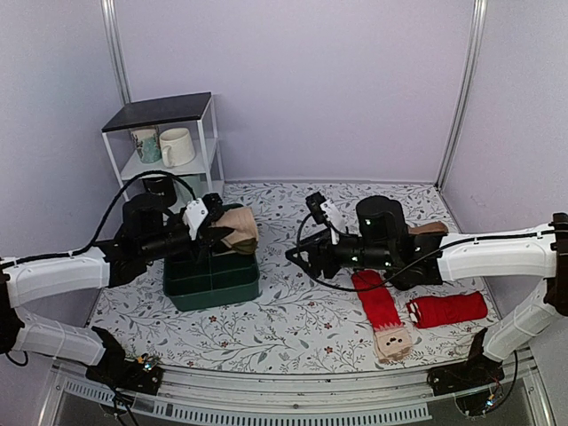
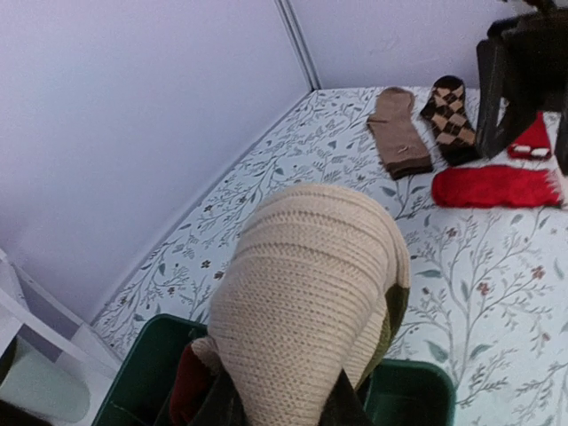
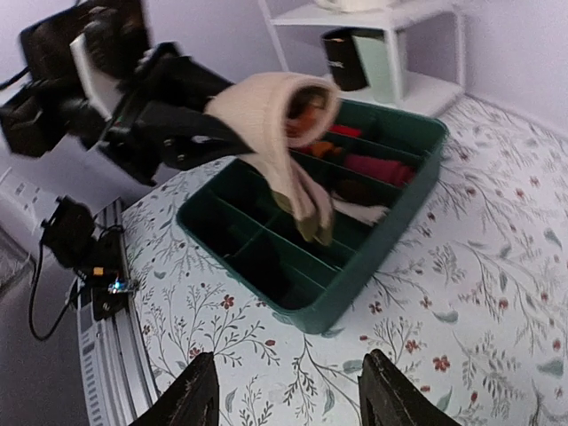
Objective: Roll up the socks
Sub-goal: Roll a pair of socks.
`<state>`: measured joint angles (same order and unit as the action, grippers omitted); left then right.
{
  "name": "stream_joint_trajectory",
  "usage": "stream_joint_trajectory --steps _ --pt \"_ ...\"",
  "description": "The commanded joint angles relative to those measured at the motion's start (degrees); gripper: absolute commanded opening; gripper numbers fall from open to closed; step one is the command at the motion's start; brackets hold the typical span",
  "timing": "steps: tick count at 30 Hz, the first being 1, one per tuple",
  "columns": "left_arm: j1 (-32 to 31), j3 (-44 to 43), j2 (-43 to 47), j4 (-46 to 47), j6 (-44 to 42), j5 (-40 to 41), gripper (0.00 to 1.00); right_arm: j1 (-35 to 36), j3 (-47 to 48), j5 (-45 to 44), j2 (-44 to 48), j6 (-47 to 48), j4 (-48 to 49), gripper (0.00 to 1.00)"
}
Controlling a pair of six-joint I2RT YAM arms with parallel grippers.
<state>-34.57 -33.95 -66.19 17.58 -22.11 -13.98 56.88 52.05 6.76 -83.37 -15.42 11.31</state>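
Observation:
The socks (image 1: 238, 226) are a rolled tan-beige knitted bundle with a green stripe at one edge. My left gripper (image 1: 217, 235) is shut on the bundle and holds it just above the back of the green divided bin (image 1: 213, 282). In the left wrist view the socks (image 2: 311, 284) fill the centre and hide most of the fingers; the bin (image 2: 408, 390) lies below. My right gripper (image 1: 293, 256) hovers over the table to the right of the bin. Its jaws stand open and empty in the right wrist view (image 3: 288, 390), facing the bin (image 3: 355, 284) and the hanging socks (image 3: 275, 106).
A flat red sock (image 1: 377, 302) with a beige face end and a rolled red sock (image 1: 446, 309) lie at the right. Brown argyle socks (image 2: 451, 111) and a plain brown sock (image 2: 398, 133) lie at the back. A white shelf (image 1: 164, 133) with mugs stands back left.

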Motion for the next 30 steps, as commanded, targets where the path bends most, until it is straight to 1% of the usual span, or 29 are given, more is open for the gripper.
stream_joint_trajectory --steps 1,5,8,11,13,14,16,19,23,27,30 --pt "-0.9 -2.0 1.9 -11.0 11.9 -5.6 0.0 0.2 3.5 12.6 -2.3 19.6 7.3 0.54" --pt "-0.9 -2.0 2.7 -16.0 15.1 -5.3 0.0 0.2 7.0 15.3 -4.8 25.6 8.9 0.55" --pt "-0.7 -2.1 4.0 -17.4 17.4 -5.8 0.0 0.2 11.1 23.9 -8.1 25.7 9.3 0.55" --pt "0.1 -3.5 4.8 -17.7 21.0 -8.8 0.0 0.5 12.6 31.6 -11.2 20.1 14.3 0.54" --pt "0.4 -5.2 4.8 -18.9 23.6 -8.9 0.0 0.7 10.9 33.1 -11.7 16.4 20.4 0.54" --pt "0.6 -6.0 4.7 -19.4 24.4 -9.0 0.0 0.7 10.4 33.4 -12.0 12.8 22.7 0.54" --pt "1.0 -7.4 4.6 -20.3 26.2 -9.0 0.0 0.7 10.1 34.4 -12.4 9.7 25.0 0.54" --pt "1.8 -9.7 3.9 -21.4 29.7 -10.0 0.0 0.7 10.9 34.5 -12.9 5.3 24.8 0.52" --pt "2.2 -11.7 3.0 -21.9 34.6 -10.9 0.0 1.3 11.2 28.9 -12.0 2.8 20.8 0.5" --pt "2.2 -11.5 3.5 -19.5 38.0 -7.7 0.0 1.4 13.6 24.2 -13.3 -6.8 16.4 0.51" --pt "2.2 -11.0 4.0 -16.8 38.4 -5.3 0.0 1.4 14.1 21.3 -15.0 -16.3 17.2 0.56"
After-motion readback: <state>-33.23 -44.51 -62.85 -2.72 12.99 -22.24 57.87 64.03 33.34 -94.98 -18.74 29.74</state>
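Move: Reaching for the half-rolled sock pair clamped in the left fingers, the right hand has it roughly 13 cm to its left, 8 cm ahead and about level. The green box's middle lies some 20 cm left and 12 cm ahead, 17 cm below; the red sock lies about 17 cm right, 5 cm back and 20 cm below. From the left hand, the pair's middle is about 2 cm ahead and 5 cm right, at nearly the same height. Swinging left and up by about 8 cm each while drawing back some 5 cm, the right hand closes in on the held pair, fingers still half open and turning from forward-left to nearly straight left and level. Keeping its grip, the left hand draws back a little, dips, then lifts, rolling some 35 degrees counter-clockwise as seen from behind the hand. ##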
